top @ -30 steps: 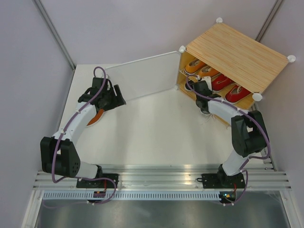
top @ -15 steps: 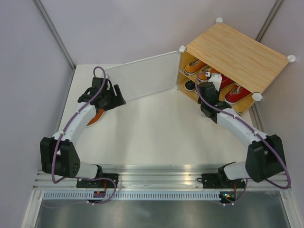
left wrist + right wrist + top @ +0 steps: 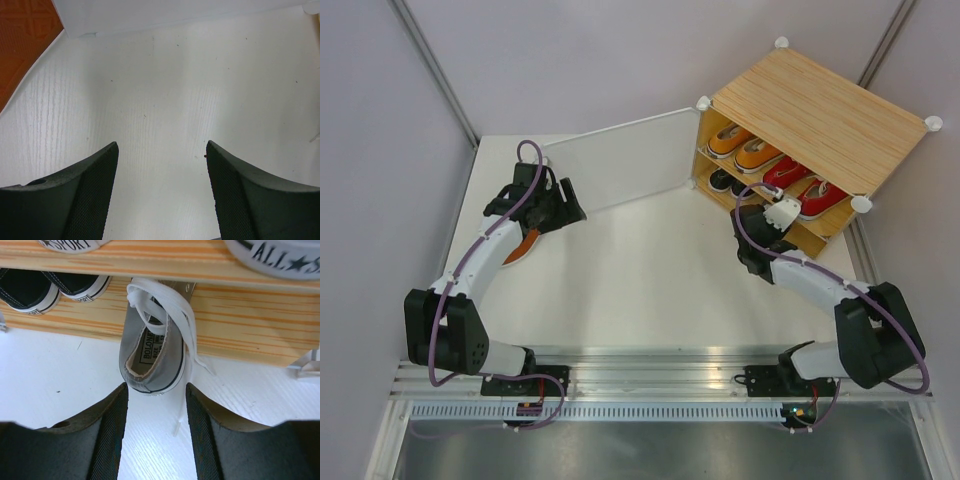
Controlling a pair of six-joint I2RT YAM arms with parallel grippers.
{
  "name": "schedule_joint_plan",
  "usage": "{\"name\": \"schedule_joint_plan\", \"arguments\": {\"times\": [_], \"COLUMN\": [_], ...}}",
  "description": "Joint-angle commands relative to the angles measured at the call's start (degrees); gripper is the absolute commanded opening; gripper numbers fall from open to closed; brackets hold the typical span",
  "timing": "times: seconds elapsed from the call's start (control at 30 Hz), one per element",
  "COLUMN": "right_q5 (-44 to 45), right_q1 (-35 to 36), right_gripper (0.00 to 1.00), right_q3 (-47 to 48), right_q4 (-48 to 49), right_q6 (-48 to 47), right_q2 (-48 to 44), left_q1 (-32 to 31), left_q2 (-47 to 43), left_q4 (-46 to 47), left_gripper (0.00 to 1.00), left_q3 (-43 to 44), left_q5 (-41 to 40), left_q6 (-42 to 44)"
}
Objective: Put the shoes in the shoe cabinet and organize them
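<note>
The shoe cabinet stands at the back right with its door swung open. Its upper shelf holds two orange shoes and two red shoes. Black shoes sit on the lower shelf. A grey shoe lies toe-in at the lower shelf's edge, heel out on the table, laces trailing. My right gripper is open just behind that heel, with nothing between its fingers. My left gripper hangs open over bare table near the door, beside an upturned orange-brown shoe sole.
The open door panel stands just beyond my left gripper. The overturned shoe lies under the left arm near the table's left edge. Grey walls close in on both sides.
My right gripper has opened and drawn back from inside the cabinet's front, leaving the grey shoe at the lower shelf. The left arm has not moved.
</note>
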Motion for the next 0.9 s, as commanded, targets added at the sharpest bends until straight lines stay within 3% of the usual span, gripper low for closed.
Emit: {"name": "schedule_joint_plan", "arguments": {"times": [0.0, 0.3, 0.4, 0.43, 0.53, 0.87], "right_q5": [2.8, 5.1, 6.2, 6.4, 7.3, 5.8], "right_q1": [0.2, 0.2, -0.2, -0.7, -2.1, -7.2], "right_gripper": [0.55, 0.49, 0.32, 0.21, 0.01, 0.01], "right_q3": [1.8, 3.7, 4.9, 5.6, 6.3, 6.5], "right_q4": [5.3, 8.0, 8.1, 8.3, 9.7, 19.4], "right_q6": [3.9, 4.1, 4.0, 3.9, 3.1, -7.0], "right_q2": [2.9, 9.3, 11.0, 12.2, 13.7, 15.4], "left_q1": [0.3, 0.3, 0.3, 0.3, 0.3, 0.3], "left_q2": [-1.8, -2.0, -2.1, -2.1, -2.3, -2.1], "left_q4": [0.0, 0.1, 0.2, 0.2, 0.2, 0.1], "left_gripper": [0.75, 0.75, 0.75, 0.75, 0.75, 0.75], "left_q3": [-0.2, -0.3, -0.3, -0.3, -0.3, -0.3], "left_q5": [1.4, 1.0, 1.0, 1.0, 1.0, 0.9], "left_q6": [0.4, 0.5, 0.5, 0.5, 0.5, 0.5]}}
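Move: The grey shoe stands on the lower shelf with its heel sticking out towards my right hand. Its middle is about 11 cm ahead, 6 cm right and 4 cm below. The nearer black shoe is some 16 cm ahead and 1 cm left, 4 cm below. On the upper shelf, about 8 cm above me, one red shoe sits 12 cm ahead and 3 cm right, the other 7 cm ahead and 12 cm right. From my left hand the grey shoe lies roughly 48 cm right, 10 cm ahead and 10 cm below. I dip my right hand and ease it forward under the upper shelf's edge towards the protruding heel of the grey shoe. On the way I shut my empty, half-open fingers, then carry on forward and bear right with the closed tips. In all I go about 5 cm forward, 3 cm right and 2.5 cm down, finishing right up at the heel with hardly any turn of the wrist. ##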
